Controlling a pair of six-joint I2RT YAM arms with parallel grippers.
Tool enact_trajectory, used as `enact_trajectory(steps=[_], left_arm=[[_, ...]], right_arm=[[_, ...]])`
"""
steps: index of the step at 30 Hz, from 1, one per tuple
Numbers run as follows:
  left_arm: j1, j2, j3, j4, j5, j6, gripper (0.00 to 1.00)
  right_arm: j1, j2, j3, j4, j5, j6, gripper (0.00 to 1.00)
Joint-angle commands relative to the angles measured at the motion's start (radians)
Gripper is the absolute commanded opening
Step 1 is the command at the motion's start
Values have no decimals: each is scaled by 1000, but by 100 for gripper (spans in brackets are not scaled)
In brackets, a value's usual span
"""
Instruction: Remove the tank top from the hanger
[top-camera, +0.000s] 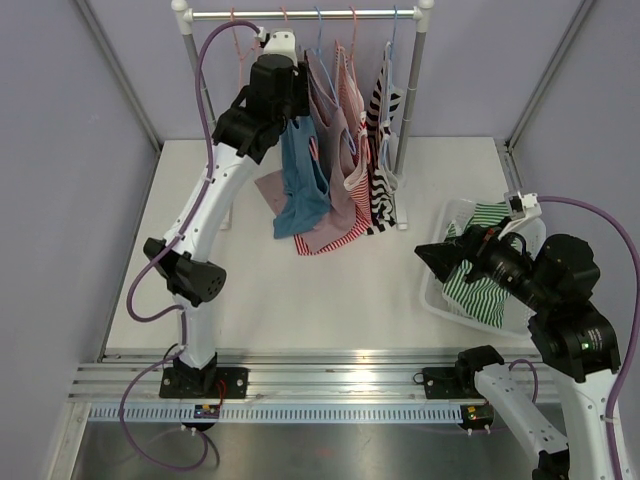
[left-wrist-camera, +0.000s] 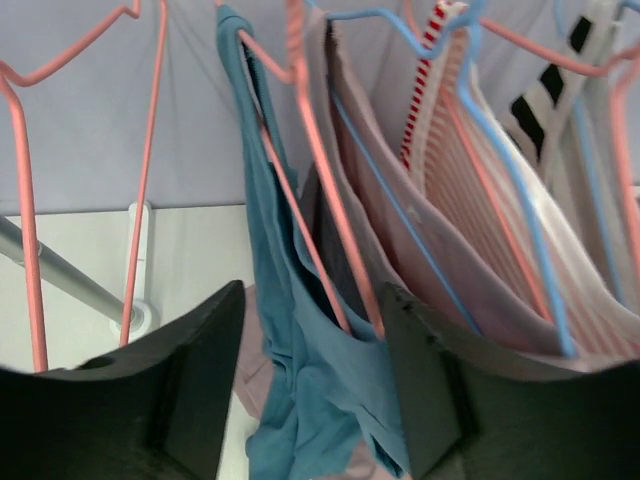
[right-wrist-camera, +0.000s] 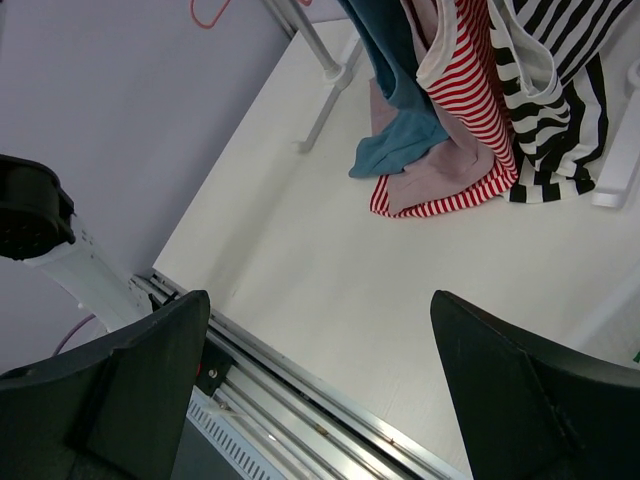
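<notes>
A blue tank top (top-camera: 300, 190) hangs on a pink hanger (left-wrist-camera: 330, 200) at the left end of the row on the rack. My left gripper (top-camera: 290, 122) is raised to the garment's upper part. In the left wrist view the left gripper (left-wrist-camera: 312, 295) stands with its jaws on either side of the blue tank top (left-wrist-camera: 300, 380). The right finger (left-wrist-camera: 420, 380) lies against the cloth and hanger wire. The left finger (left-wrist-camera: 200, 380) is still apart from the cloth. My right gripper (right-wrist-camera: 320, 300) is open and empty, high over the basket at the right.
A metal clothes rack (top-camera: 300, 14) stands at the back with mauve, red-striped (top-camera: 345, 110) and black-striped (top-camera: 385, 150) tops on hangers. An empty pink hanger (left-wrist-camera: 30, 250) hangs left of the blue top. A white basket (top-camera: 437, 292) at the right holds a green-striped garment (top-camera: 480, 285).
</notes>
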Motion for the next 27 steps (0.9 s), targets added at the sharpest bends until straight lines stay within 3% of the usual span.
enact_trajectory(steps=[1,3,4,10,14,27], left_arm=[[28,20,46,96,51,-10,55],[37,29,54,106,68,-11,49],[45,37,58,109,71,-14,40],[72,32,64,135,94,-16,25],[89,25,66,129,124,-14,4],[94,-121,58,165,157,10,0]], right_arm=[[-2,-1,13,-4,-54,-11,100],[-2,2,17,-15,-47,-25,99],[-2,5,22,-24,-43,-30,100],[-2,14,19,-20,-51,-35,99],[-2,23,16,-15,-51,-35,99],[-2,26,29,10,-62,-25,99]])
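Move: The pink hanger carrying the teal tank top is almost between the left fingers, its grip spot about 3 cm ahead and 1 cm to the right, level with them; the top's middle hangs roughly 12 cm below and 4 cm ahead, 1 cm right. The empty pink hanger is some 8 cm left and 4 cm ahead, the mauve top about 6 cm right and 4 cm ahead. From the right hand, the pink hanger lies roughly 35 cm ahead and 26 cm left. The pink hanger's near arm is pinched by the left fingers, which go about 3 cm forward, edging left and slightly down at first, while closing from a little over half open to shut around it. Gripping it, the left hand then starts upward, rising some 2 cm and easing back about 1 cm, with hardly any wrist turn. ##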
